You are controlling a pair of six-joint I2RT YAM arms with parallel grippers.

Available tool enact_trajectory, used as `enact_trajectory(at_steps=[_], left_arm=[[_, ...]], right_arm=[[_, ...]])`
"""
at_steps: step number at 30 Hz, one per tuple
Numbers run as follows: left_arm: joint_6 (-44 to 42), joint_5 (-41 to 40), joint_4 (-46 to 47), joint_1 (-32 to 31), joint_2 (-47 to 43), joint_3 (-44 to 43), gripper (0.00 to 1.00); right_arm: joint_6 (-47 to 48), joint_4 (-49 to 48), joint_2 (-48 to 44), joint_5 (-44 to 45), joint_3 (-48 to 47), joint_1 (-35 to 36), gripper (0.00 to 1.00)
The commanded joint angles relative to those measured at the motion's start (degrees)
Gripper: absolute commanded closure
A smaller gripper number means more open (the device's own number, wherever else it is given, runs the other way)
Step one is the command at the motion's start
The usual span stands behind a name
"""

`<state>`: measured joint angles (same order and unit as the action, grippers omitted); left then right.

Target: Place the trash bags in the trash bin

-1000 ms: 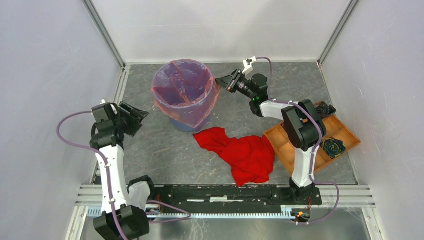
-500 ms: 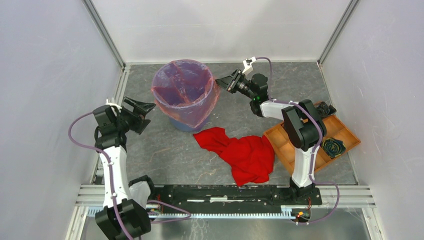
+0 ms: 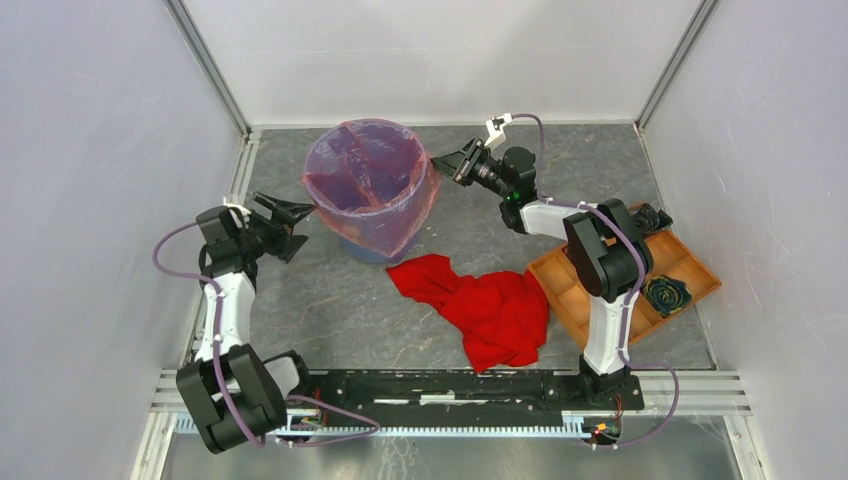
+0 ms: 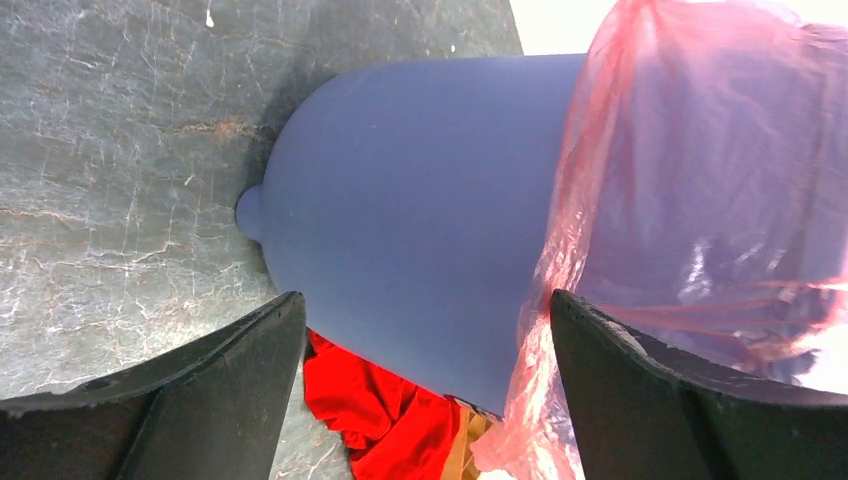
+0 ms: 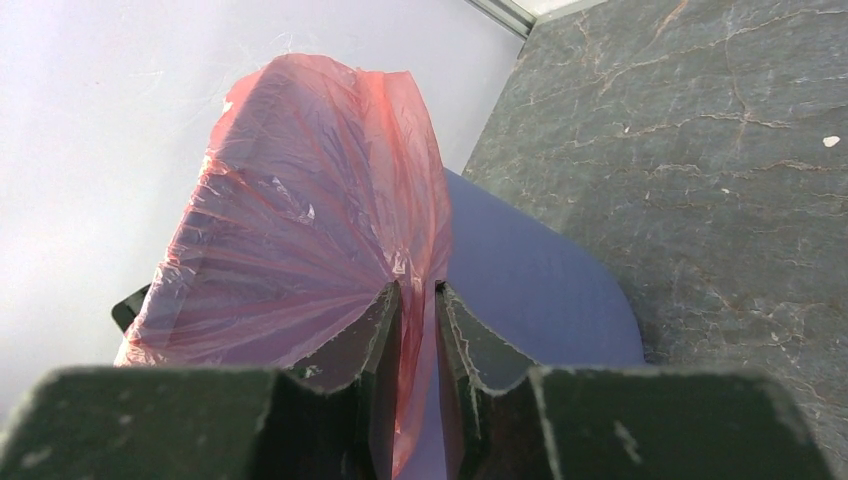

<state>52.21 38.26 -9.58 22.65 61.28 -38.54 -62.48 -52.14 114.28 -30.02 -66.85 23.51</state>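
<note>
The round blue trash bin (image 3: 375, 248) stands at the back middle of the table, and a translucent red-orange trash bag (image 3: 368, 180) lines it and folds over its rim. My right gripper (image 3: 440, 165) is shut on the bag's edge at the bin's right rim; in the right wrist view the film (image 5: 300, 200) runs between the jaws of the gripper (image 5: 418, 288), beside the blue wall (image 5: 540, 290). My left gripper (image 3: 297, 226) is open just left of the bin. In its wrist view the gripper (image 4: 425, 300) frames the bin wall (image 4: 400, 220) and the bag's hanging hem (image 4: 700, 200), touching neither.
An opaque red cloth (image 3: 480, 300) lies crumpled in front of the bin, also seen past the bin (image 4: 380, 420). An orange-brown compartment tray (image 3: 575, 290) with a dark rosette object (image 3: 665, 293) sits at the right. White walls enclose the grey table.
My left arm swung in toward the bin's left side and its jaws opened wider. The right gripper, bag and bin stayed put.
</note>
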Motion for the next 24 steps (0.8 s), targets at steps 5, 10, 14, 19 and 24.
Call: enact_trajectory(at_steps=[5,10,14,19,24], left_arm=[[-3.76,-0.64,1.63,-1.60,5.14,1.51,0.03],[-6.39,-7.03,-0.62,-1.58,9.51,4.02,0.03],[-9.83,-13.32,-7.70,-1.63,9.19,0.53,0.03],[-11.36,-17.17,-12.54,-1.65,-0.29,-2.39,0.02],[-15.27,-21.11,-19.02,-1.71,-7.47,-7.20,0.01]], right_arm=[[0.23,-2.42,-1.32,-0.46,-2.12,-0.02,0.76],[-0.01,-2.61,-0.99,-0.48,-1.69,0.03,0.77],[0.83,-1.44,-1.16,-0.74,-1.89,-0.03,0.77],[4.82,4.69,-1.52,-1.16,-3.99,-0.12,0.71],[16.66,20.15,-6.09,-1.00,-5.73,-1.42,0.46]])
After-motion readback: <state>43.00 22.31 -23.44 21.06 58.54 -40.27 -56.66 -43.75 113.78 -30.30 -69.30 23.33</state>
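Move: Ahead and to the right of the wide-open left hand, the trash bag's mouth, draped over the bin, is centred about 10 cm farther out, 13 cm right and 4 cm up; the bin's middle is directly beneath it, and the red cloth lies some 34 cm right, 5 cm back and 21 cm lower. The right hand has the bag's right edge between its fingers, with the mouth's centre about 12 cm left and 2 cm back. Sinking about 10 cm beside the near-left side of the bagged bin, the left hand dips its open fingers nearly 20 degrees and draws slightly back and left, away from the bag, then climbs some 6 cm again, partly levelling out. The right hand holds still on the bag's right edge until, late on, it starts spreading its fingers, tipping slightly and sinking about 1 cm. ##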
